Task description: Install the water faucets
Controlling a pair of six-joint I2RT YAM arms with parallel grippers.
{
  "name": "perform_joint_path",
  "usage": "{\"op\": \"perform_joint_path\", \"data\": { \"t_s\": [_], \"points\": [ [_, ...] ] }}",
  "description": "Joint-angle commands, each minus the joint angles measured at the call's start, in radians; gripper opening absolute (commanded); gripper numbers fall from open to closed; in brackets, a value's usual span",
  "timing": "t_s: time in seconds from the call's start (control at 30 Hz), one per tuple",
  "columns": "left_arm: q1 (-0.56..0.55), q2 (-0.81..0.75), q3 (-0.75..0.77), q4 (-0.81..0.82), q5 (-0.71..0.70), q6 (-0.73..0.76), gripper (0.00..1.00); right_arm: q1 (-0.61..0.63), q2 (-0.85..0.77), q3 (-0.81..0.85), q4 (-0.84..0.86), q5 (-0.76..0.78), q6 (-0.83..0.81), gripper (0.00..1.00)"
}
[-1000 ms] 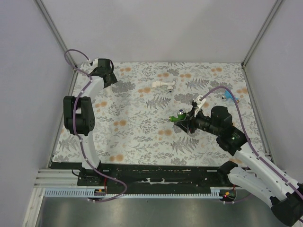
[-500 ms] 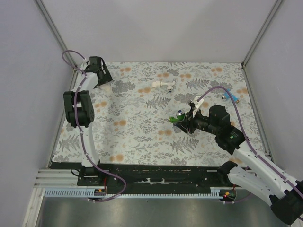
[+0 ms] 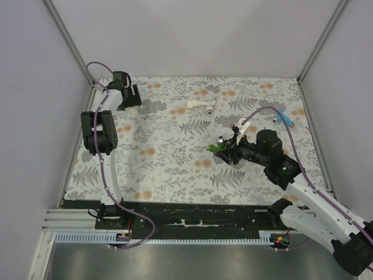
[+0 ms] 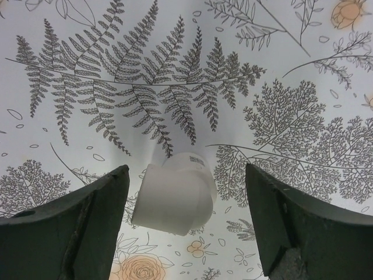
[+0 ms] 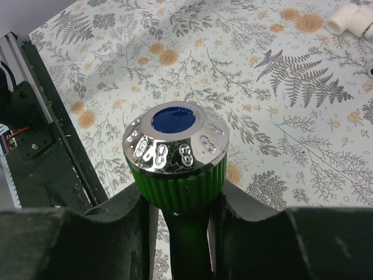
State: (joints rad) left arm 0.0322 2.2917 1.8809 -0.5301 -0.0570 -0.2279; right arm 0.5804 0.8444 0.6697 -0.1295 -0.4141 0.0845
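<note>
My right gripper (image 3: 226, 149) is shut on the bright green faucet (image 3: 220, 145) and holds it near the mat's middle right. In the right wrist view the faucet's ribbed green handle with a chrome cap and blue centre (image 5: 175, 153) stands up between the two fingers (image 5: 111, 233). A blue faucet (image 3: 284, 119) lies at the far right. My left gripper (image 3: 129, 98) is open at the far left corner. In the left wrist view its jaws stand wide apart on either side of a short white elbow fitting (image 4: 175, 195) lying on the mat.
A white pipe fitting assembly (image 3: 201, 105) lies at the far middle of the floral mat (image 3: 169, 163); it also shows in the right wrist view (image 5: 349, 17). Metal frame posts and grey walls enclose the mat. The black base rail (image 3: 186, 213) runs along the near edge.
My left gripper has swung at the far left corner and now sits over the white elbow. My right gripper with the green faucet has barely moved.
</note>
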Motion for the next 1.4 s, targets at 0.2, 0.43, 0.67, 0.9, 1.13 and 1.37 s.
{"op": "perform_joint_path", "data": {
  "t_s": [0.2,0.43,0.67,0.9,1.13,1.37],
  "points": [
    [-0.002,0.017,0.038,-0.019,0.08,0.137,0.76,-0.002,-0.002,0.002,0.041,-0.014,-0.011,0.0],
    [0.0,0.018,0.026,-0.027,0.106,0.165,0.59,-0.002,0.002,0.005,0.041,-0.015,-0.012,0.0],
    [-0.009,-0.086,-0.075,-0.033,0.122,0.122,0.47,-0.002,-0.004,0.011,0.039,-0.02,-0.005,0.0],
    [-0.055,-0.332,-0.343,-0.022,0.063,-0.05,0.47,-0.002,-0.05,0.005,0.025,-0.014,0.009,0.0],
    [-0.152,-0.676,-0.758,0.085,0.036,-0.217,0.49,-0.001,-0.094,-0.022,0.027,-0.026,0.034,0.0],
    [-0.389,-0.986,-1.04,0.12,-0.158,-0.382,0.5,-0.002,-0.143,-0.053,0.039,-0.041,0.058,0.0]
  ]
}}
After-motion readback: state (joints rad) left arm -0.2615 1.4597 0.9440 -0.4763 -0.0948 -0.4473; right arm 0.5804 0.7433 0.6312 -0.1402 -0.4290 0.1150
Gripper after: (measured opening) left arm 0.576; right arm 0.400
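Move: Between the left hand's open fingers sits the white cap, its middle about 1 cm back, 1 cm to the right and 1 cm below; the white faucet lies roughly 37 cm to that hand's right, level with it ahead. The green faucet in the right hand is some 31 cm back, 43 cm to the left hand's right and 17 cm higher. From the right hand the cap lies about 31 cm ahead, 44 cm left and 19 cm below. Closing on the white cap while it turns slightly clockwise and shifts about a centimetre right, the left hand grips the cap between its finger pads, then pulls it back low over the table, gathering speed. It goes some 22 cm back and 10 cm right, rising about 4 cm late on, towards the green faucet that the right hand still holds nearly still. ##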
